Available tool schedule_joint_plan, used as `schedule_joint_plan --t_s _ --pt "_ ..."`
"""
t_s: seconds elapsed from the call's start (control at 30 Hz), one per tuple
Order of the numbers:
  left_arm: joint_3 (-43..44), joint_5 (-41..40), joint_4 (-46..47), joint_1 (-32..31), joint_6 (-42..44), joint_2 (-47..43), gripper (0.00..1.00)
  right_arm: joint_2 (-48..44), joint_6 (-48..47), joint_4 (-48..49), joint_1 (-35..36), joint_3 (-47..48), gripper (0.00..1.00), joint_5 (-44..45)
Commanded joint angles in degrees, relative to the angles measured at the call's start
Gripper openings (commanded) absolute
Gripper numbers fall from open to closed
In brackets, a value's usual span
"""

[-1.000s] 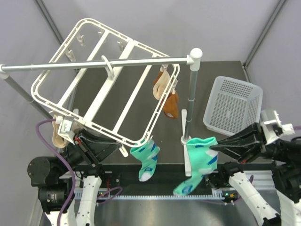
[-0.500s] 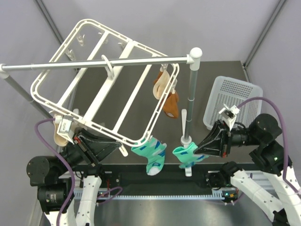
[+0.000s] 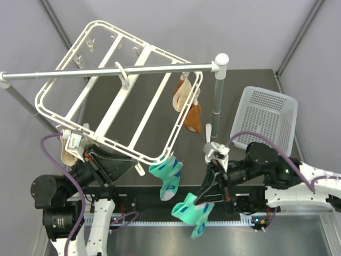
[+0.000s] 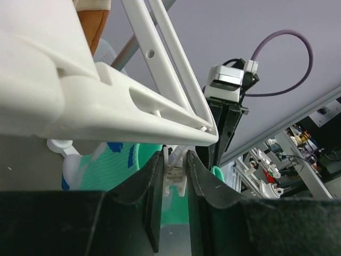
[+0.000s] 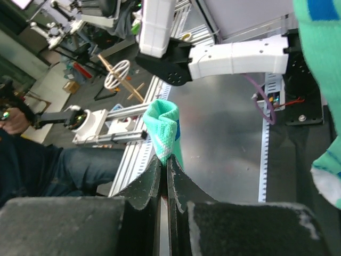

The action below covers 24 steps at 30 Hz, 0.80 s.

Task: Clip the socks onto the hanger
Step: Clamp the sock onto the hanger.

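The white hanger hangs tilted from its hook on the rail. One teal sock dangles from a clip at the hanger's near corner. My left gripper is under the near edge, shut on a small white clip and squeezing it. Behind that clip the hanging sock shows under the hanger's bar. My right gripper sits low, right of the hanging sock, shut on the folded edge of a second teal sock. That sock droops below the jaws.
A grey rail on a post carries the hanger. An orange sock and a beige sock hang at the far right corner, another beige one at the left. A white perforated basket stands at the right.
My right arm has swung left and down with its sock, from right of the post to just beside the hanging sock. The hanging sock swayed slightly. The left gripper kept still.
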Motion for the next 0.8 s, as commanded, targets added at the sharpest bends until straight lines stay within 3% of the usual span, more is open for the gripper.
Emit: schedule_joint_plan --t_s 0.0,0.13,0.4,0.77 --pt "0.6 -0.7 -0.7 0.6 0.8 0.8 0.0 3.9 -2.5 10.6 6.4 0.2 0.0 15.8" --pt "1.1 -0.4 -0.8 0.6 0.6 0.8 0.0 9.6 -3.9 19.9 12.7 -0.3 0.0 25.2" --pt "2.0 -0.3 -0.8 0.6 0.6 1.0 0.0 20.3 -7.4 22.8 20.0 5.7 0.0 41.3" --pt "2.7 -0.5 -2.0 0.6 1.1 0.3 0.0 20.9 -3.6 27.3 20.1 4.8 0.0 56.5"
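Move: The right hand, pinching the second green sock, goes for the open clip in the left fingertips, about 16 cm to its left, 6 cm ahead and 8 cm above. The first green sock hangs in between, roughly 9 cm left, 5 cm ahead and a little higher; the hanger's near corner is some 10 cm left, 6 cm ahead and 12 cm up. For the left hand the clip sits right at its fingertips. Keeping its pinch on the second green sock, the right hand sweeps left about 12 cm towards the clip, sinking a few centimetres on the way, then finishes with some 4 cm forward and a slight rise in under the hanger's near edge. Its wrist swings clockwise about 30 degrees. The left hand stays in place, still gripping the clip. ##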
